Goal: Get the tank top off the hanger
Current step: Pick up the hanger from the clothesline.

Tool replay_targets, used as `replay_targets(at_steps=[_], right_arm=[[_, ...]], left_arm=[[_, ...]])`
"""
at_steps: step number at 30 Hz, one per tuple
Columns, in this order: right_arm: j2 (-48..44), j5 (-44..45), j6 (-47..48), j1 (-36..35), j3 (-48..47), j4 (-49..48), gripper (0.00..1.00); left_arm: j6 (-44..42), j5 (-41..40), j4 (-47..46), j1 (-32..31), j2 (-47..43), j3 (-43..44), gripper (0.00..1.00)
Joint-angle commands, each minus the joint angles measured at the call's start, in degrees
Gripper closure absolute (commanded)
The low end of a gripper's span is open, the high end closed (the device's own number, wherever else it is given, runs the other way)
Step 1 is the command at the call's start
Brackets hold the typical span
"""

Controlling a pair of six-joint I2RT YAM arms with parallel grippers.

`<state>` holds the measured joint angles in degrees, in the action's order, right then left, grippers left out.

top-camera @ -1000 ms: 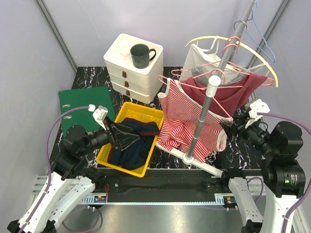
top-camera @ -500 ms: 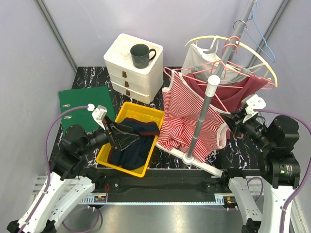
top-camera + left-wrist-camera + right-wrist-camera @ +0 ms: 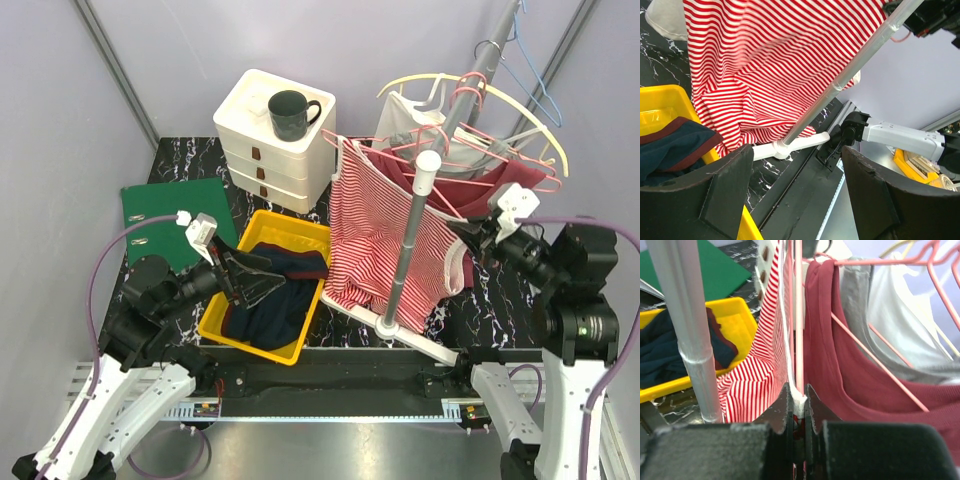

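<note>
The red-and-white striped tank top (image 3: pixel 375 230) hangs on a pink hanger (image 3: pixel 395 152) on the rack; it also fills the left wrist view (image 3: pixel 780 65). My right gripper (image 3: pixel 478 238) is at its right side, and in the right wrist view (image 3: pixel 799 395) it is shut on the top's white hem edge (image 3: pixel 798 401), right beside the hanger's pink bar (image 3: pixel 799 315). My left gripper (image 3: pixel 250 280) hovers open over the yellow bin, and the left wrist view (image 3: pixel 797 152) shows nothing between its fingers.
A silver rack pole (image 3: pixel 410 240) on a white foot stands in front of the tops. A maroon top (image 3: pixel 480 195) and a grey one (image 3: pixel 420 125) hang behind. The yellow bin (image 3: pixel 290 222) holds dark clothes. White drawers (image 3: pixel 275 150) with a mug (image 3: pixel 290 113) and a green folder (image 3: pixel 175 215) lie behind.
My right gripper has shut on the striped top's edge and moved up and left; the top and its hanger swung left and upward. The left arm barely moved.
</note>
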<state>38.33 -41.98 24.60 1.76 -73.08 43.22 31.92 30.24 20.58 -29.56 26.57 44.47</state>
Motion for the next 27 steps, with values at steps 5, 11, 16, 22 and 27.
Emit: replay_targets(at_steps=[5,11,16,22,27], right_arm=[[10.1,-11.4,-0.2,-0.3,-7.6,-4.2,1.0],[12.6,-12.9,-1.7,-0.4,-9.3,-4.8,1.0],[14.2,-13.5,-4.5,-0.3,-12.8,-5.9,1.0],[16.4,-15.2,-7.0,-0.4,-15.6,-6.0,1.0],[16.2,-15.5,-9.5,-0.3,-13.8,-6.3,1.0]], left_arm=[[-2.1,3.7,-1.7,0.1,3.3,7.9,0.25],[-4.0,1.3,-1.5,0.1,8.1,14.7,0.25],[-2.9,0.3,-2.4,0.0,13.1,19.8,0.25],[-1.0,-0.6,-4.9,0.0,13.7,20.2,0.26],[-1.2,-5.1,-5.3,0.0,14.7,22.1,0.26]])
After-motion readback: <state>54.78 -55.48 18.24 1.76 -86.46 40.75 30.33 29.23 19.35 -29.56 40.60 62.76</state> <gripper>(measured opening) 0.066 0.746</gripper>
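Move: My right hand already pinches the right end of the pink hanger with the striped tank top; its middle lies about 11 cm ahead, 11 left and slightly above. The rail by its hook is roughly 9 cm ahead, 5 left and 11 up, the stand's pole 8 left and 1 ahead, the maroon garment 10 straight ahead. From my open left hand the hanger's middle is some 14 cm ahead, 24 right and 10 up; the yellow tray is 12 ahead, 2 right, 20 below. Keeping my pinch on the hanger's end, my right hand pushes it forward and left about 4 cm, past the pole, swinging slightly counter-clockwise, then raises it a further 3 cm to bring the hook off the rail. My left hand, fingers still wide open and empty, climbs about 9 cm, then eases forward towards the hanger's free left end. ##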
